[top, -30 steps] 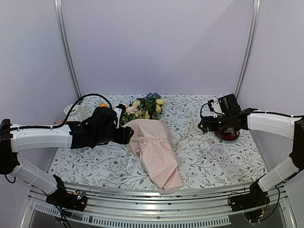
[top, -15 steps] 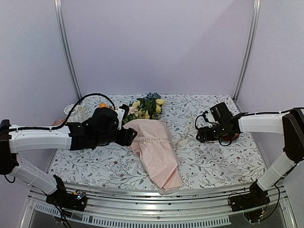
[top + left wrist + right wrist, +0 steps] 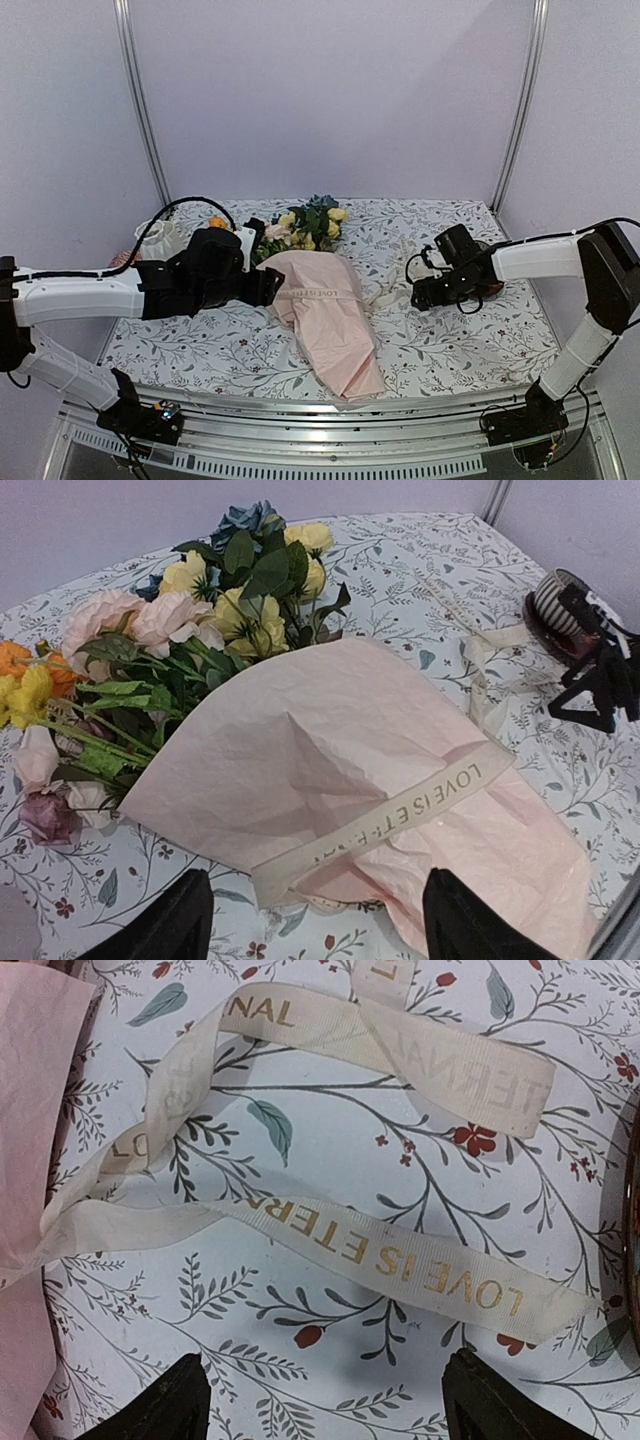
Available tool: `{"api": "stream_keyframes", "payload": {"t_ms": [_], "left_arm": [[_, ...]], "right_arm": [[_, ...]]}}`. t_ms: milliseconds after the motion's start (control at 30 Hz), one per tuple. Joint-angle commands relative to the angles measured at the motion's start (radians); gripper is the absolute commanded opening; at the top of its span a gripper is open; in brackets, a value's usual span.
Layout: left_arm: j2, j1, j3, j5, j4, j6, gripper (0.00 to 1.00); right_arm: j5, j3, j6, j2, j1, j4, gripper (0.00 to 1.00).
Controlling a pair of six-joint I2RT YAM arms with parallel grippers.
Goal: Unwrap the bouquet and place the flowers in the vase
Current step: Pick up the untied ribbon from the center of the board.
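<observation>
The bouquet (image 3: 325,315) lies across the middle of the table in pale pink paper (image 3: 330,740). A cream ribbon (image 3: 400,815) printed "LOVE IS ETERNAL" still bands it. The flowers (image 3: 305,228) fan out from the far end: yellow, pink, blue and orange blooms (image 3: 200,610). My left gripper (image 3: 318,880) is open at the paper's left edge, its fingers held well above the table. My right gripper (image 3: 325,1370) is open low over the tablecloth, with the loose ribbon tail (image 3: 400,1255) lying just ahead of its fingers. A white vessel (image 3: 160,238) at back left is half hidden; I cannot tell whether it is the vase.
A striped cup on a dark red saucer (image 3: 555,605) stands close behind my right gripper (image 3: 418,292). The ribbon's loose loops (image 3: 395,285) trail between the paper and that gripper. My left arm (image 3: 90,295) reaches in from the left edge.
My right gripper has swung left and dropped toward the loose ribbon ends on the cloth. The left arm has hardly shifted; the bouquet lies where it was.
</observation>
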Motion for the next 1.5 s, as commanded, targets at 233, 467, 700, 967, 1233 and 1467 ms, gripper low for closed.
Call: {"api": "stream_keyframes", "payload": {"t_ms": [233, 467, 700, 967, 1233, 1467], "left_arm": [[-0.046, -0.008, -0.026, -0.069, -0.009, -0.061, 0.73], [-0.057, -0.007, -0.041, -0.069, 0.008, -0.068, 0.73], [-0.065, -0.006, -0.042, -0.088, 0.006, -0.066, 0.73], [-0.074, 0.001, -0.048, -0.096, 0.005, -0.062, 0.73], [-0.077, 0.006, -0.048, -0.096, 0.006, -0.060, 0.73], [-0.092, 0.008, -0.042, -0.099, 0.002, -0.062, 0.73]], "right_arm": [[0.076, 0.068, -0.034, 0.081, 0.036, -0.053, 0.81], [0.139, 0.156, -0.067, 0.124, 0.038, -0.083, 0.83], [0.024, 0.262, -0.176, 0.214, 0.038, -0.130, 0.85], [-0.045, 0.304, -0.221, 0.268, 0.039, -0.147, 0.80], [-0.023, 0.274, -0.225, 0.300, 0.044, -0.152, 0.68], [-0.076, 0.206, -0.212, 0.184, 0.053, -0.110, 0.22]]}}
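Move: The ribbon's near strand lies some 3 cm ahead of the right hand, 4 cm to its left and 3 cm below. The pink wrapping paper's middle is about 24 cm to the right hand's left and 5 cm back; the plate with the cup is roughly 14 cm to its right and 10 cm ahead. From the left hand the strand is about 30 cm to the right, 8 cm ahead and 17 cm below. The right hand goes about 4 cm left, 3 cm forward and 2 cm down, closing its fingers around the strand. ##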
